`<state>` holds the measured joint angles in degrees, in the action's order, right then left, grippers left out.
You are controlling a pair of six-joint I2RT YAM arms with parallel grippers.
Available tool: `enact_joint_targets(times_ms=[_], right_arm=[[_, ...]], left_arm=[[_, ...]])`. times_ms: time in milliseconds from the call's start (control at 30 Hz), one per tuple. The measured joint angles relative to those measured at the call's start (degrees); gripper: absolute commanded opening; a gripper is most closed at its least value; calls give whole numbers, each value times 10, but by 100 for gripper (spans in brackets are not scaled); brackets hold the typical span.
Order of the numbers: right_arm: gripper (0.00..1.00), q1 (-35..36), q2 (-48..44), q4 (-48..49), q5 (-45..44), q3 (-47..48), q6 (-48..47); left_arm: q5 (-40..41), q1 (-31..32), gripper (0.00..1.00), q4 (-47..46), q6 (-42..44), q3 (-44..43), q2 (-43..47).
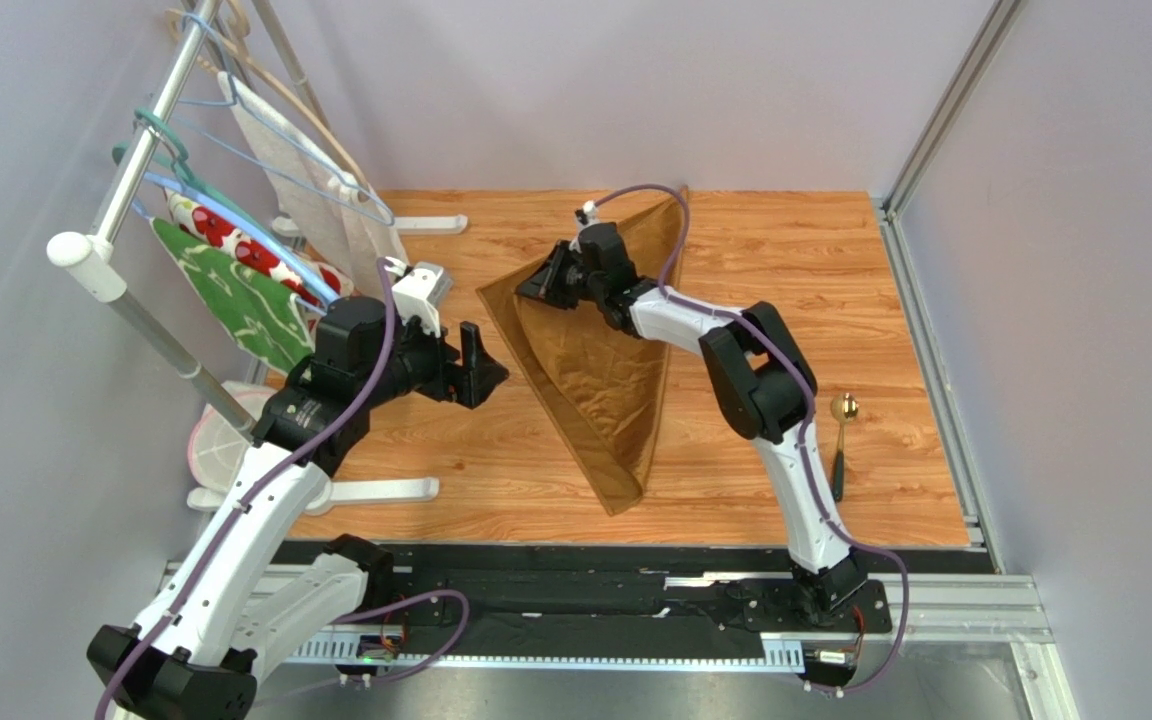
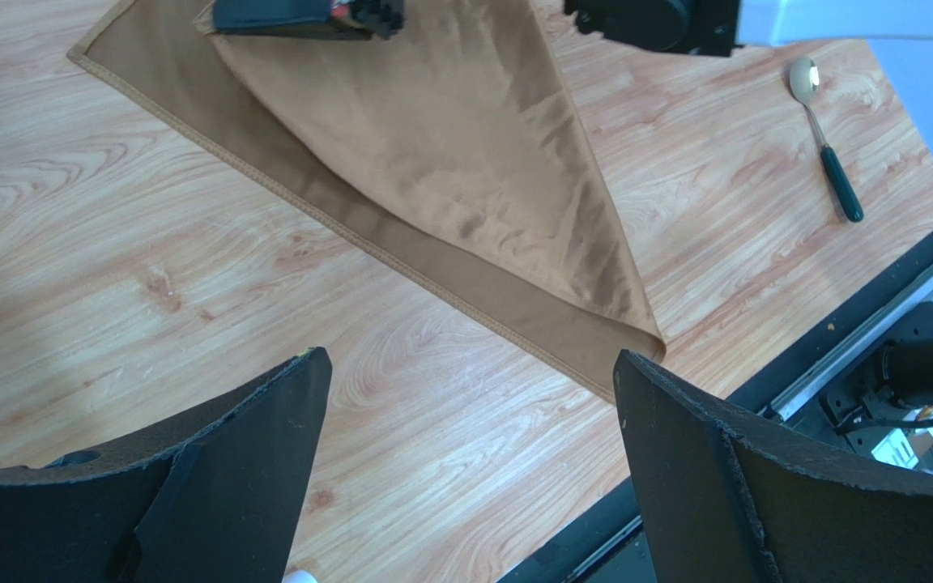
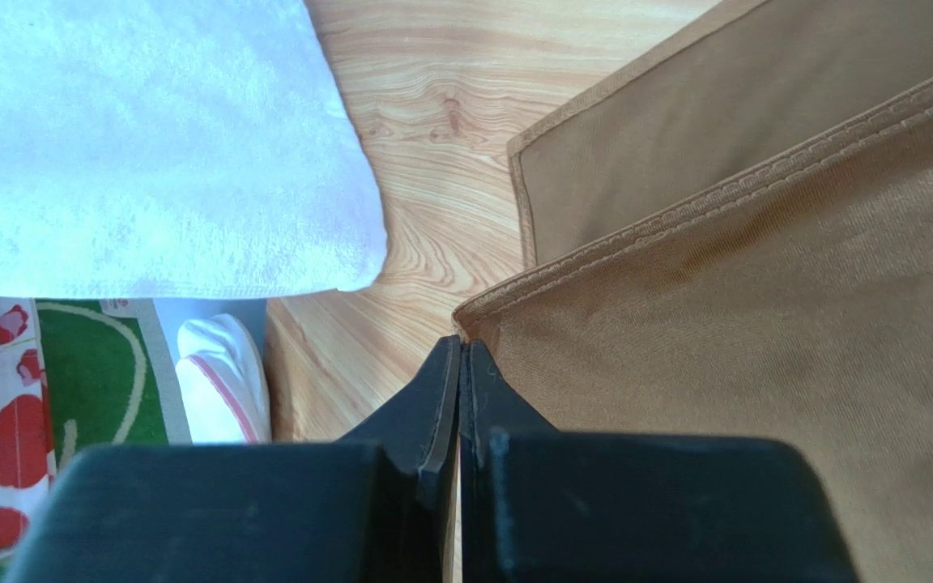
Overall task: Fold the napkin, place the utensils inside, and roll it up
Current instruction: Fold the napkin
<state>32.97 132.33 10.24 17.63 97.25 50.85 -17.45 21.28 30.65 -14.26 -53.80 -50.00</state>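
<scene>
The golden-brown napkin [image 1: 605,375] lies on the wooden table, one flap lifted and drawn over itself into a long triangle [image 2: 471,146]. My right gripper [image 1: 530,285] is shut on the raised corner at the napkin's far left; the cloth's hemmed edge [image 3: 739,364] runs straight out of the pinched tips [image 3: 461,346]. My left gripper [image 1: 485,368] hovers open over bare wood just left of the napkin, with nothing between its fingers [image 2: 469,358]. The only utensil in view is a gold spoon with a dark green handle [image 1: 842,428], which lies right of the napkin [image 2: 824,134].
A drying rack [image 1: 132,165] stands at the left, holding a green leaf-patterned cloth [image 1: 244,308], a white cloth with red flowers [image 1: 222,228] and a white towel [image 3: 131,146]. A black rail [image 1: 612,600] runs along the near edge. Grey walls close off the left and right sides.
</scene>
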Motion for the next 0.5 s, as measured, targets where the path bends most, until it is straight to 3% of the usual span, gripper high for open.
enact_joint_targets(times_ms=[500], right_arm=[[0, 38, 94, -1, -99, 104, 27]], left_arm=[[0, 0, 96, 0, 0, 2, 0]])
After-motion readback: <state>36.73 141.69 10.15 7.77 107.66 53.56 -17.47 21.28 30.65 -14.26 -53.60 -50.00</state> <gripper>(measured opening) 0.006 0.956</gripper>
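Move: The right gripper holds the napkin's folded-over right corner; the napkin's left corner, where it is headed, lies about 6 cm to its left, 4 cm ahead and some 7 cm below. The napkin's far corner is about 17 cm ahead and 24 cm right of this hand, its near corner roughly 29 cm back and 12 cm right. From the idle left gripper the left corner lies some 22 cm ahead, 2 cm left and 22 cm down. Keep the right fingers shut on the napkin's corner and carry it left about 3.5 cm and down some 3 cm towards the left corner, slowing the sideways travel. Then let it edge forward, about 2.5 cm in all, while the wrist turns slightly clockwise. ##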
